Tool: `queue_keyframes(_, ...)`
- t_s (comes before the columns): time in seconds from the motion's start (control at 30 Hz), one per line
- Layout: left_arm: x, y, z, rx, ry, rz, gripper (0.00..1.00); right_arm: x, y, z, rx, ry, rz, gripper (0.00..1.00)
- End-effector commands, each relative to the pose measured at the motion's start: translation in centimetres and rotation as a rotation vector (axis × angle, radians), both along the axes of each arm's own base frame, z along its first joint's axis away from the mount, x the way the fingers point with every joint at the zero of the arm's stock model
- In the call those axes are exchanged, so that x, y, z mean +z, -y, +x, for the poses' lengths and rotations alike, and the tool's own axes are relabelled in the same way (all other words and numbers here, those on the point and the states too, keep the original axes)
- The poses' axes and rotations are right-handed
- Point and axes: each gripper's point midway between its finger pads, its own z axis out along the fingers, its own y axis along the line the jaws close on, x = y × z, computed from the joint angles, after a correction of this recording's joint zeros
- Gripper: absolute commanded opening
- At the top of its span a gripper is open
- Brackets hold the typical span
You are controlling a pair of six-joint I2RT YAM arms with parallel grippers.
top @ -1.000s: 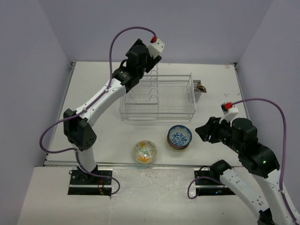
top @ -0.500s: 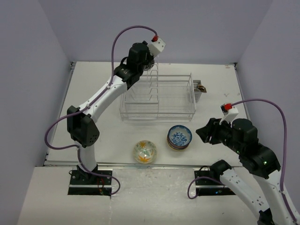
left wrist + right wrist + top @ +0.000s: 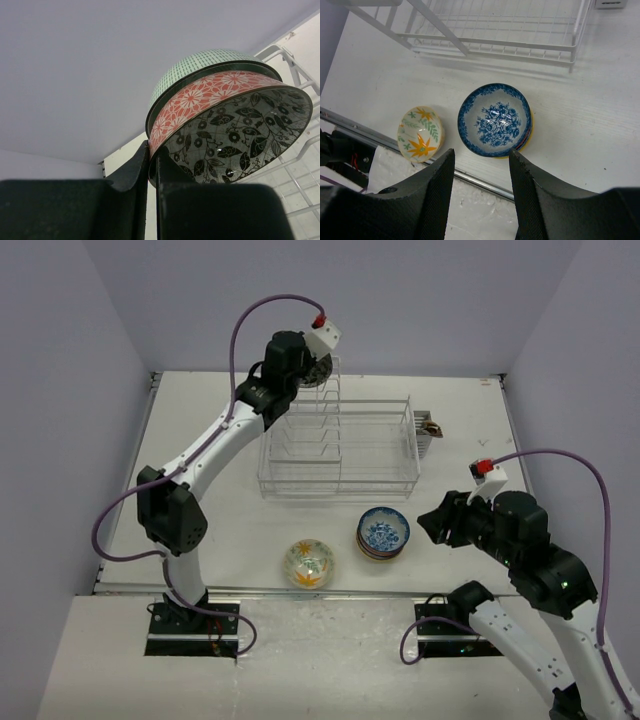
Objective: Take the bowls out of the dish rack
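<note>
A red-orange bowl (image 3: 200,97) with black leaves inside stands on edge in the dish rack (image 3: 370,455), and a pale green bowl (image 3: 200,62) is nested against its back. My left gripper (image 3: 152,160) is shut on the red-orange bowl's rim, at the rack's far left end (image 3: 310,368). A blue-white floral bowl (image 3: 495,120) tops a small stack on the table in front of the rack (image 3: 384,531). A pale yellow floral bowl (image 3: 419,133) lies to the stack's left (image 3: 309,562). My right gripper (image 3: 481,156) hangs open and empty to the right of the stack (image 3: 432,523).
A small brown object (image 3: 430,427) lies just beyond the rack's right end. A metal rail (image 3: 300,590) runs along the table's near edge, close to the yellow bowl. Walls close in the table on the left, back and right.
My left gripper has gone from open to shut on the red-orange bowl's rim, its wrist shifting slightly left. The right arm and the bowls on the table have not moved.
</note>
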Motion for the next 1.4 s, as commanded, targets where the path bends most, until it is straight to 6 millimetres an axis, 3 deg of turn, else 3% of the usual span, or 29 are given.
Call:
queue_keyframes(0.0, 4.0, 1.5, -1.4, -0.059, 0.100, -0.089, 0.00, 1.2, -0.4, 0.3, 0.024, 0.036, 0.007, 0.49)
queue_keyframes(0.5, 9.3, 0.3, -4.8, -0.074, 0.209, -0.291, 0.00, 1.2, -0.5, 0.5, 0.020, 0.030, 0.009, 0.49)
queue_keyframes(0.8, 9.8, 0.5, -6.0, -0.111, 0.198, -0.355, 0.00, 1.1, -0.7, 0.8, 0.023, 0.026, 0.008, 0.49)
queue_keyframes(0.97, 11.1, 0.6, -7.7, -0.121, 0.146, -0.495, 0.00, 1.3, -0.9, 1.0, 0.027, 0.029, 0.013, 0.49)
queue_keyframes(1.07, 13.1, 0.8, -10.9, -0.164, 0.073, -0.662, 0.00, 1.5, -0.9, 1.1, 0.024, 0.034, 0.017, 0.49)
queue_keyframes(1.17, 13.3, 1.2, -14.1, -0.202, -0.047, -0.793, 0.00, 1.8, -0.8, 1.0, 0.017, 0.049, 0.021, 0.49)
queue_keyframes(1.23, 11.3, 1.5, -16.0, -0.211, -0.162, -0.827, 0.00, 2.1, -0.7, 1.0, 0.011, 0.064, 0.031, 0.49)
queue_keyframes(1.27, 11.6, 1.9, -18.1, -0.286, -0.203, -0.845, 0.00, 2.2, -0.7, 1.0, 0.010, 0.072, 0.036, 0.49)
queue_keyframes(1.3, 9.3, 2.4, -19.2, -0.307, -0.274, -0.838, 0.00, 2.4, -0.7, 0.9, 0.011, 0.081, 0.044, 0.49)
queue_keyframes(1.33, 8.5, 2.7, -20.2, -0.335, -0.309, -0.838, 0.00, 2.4, -0.7, 0.9, 0.015, 0.082, 0.046, 0.49)
queue_keyframes(1.37, 9.0, 2.3, -22.3, -0.379, -0.315, -0.851, 0.00, 2.4, -0.7, 0.9, 0.016, 0.083, 0.044, 0.49)
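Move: The left hand's fingers are already shut on the rim of the pink bowl, at the back of the rack. The orange-flower bowl, its likely goal, stands about 40 cm back, 5 cm to the right and 29 cm below; the blue bowl stack lies roughly 33 cm back, 21 cm right and 27 cm below. The mint bowl sits some 4 cm ahead, 5 cm right, level with the hand. From the right hand the orange-flower bowl is level fore and aft, 24 cm left and 23 cm below. Keeping its pinch on the pink bowl's rim, the left hand eases back, then rises about 5 cm while still drawing back, lifting the bowl out of its place in front of the mint bowl. It then pulls back faster over the rack, towards the cleared counter, to about 15 cm back and 8 cm up in all, rolling some 40 degrees left side down so that the bowl's patterned inside turns up. ##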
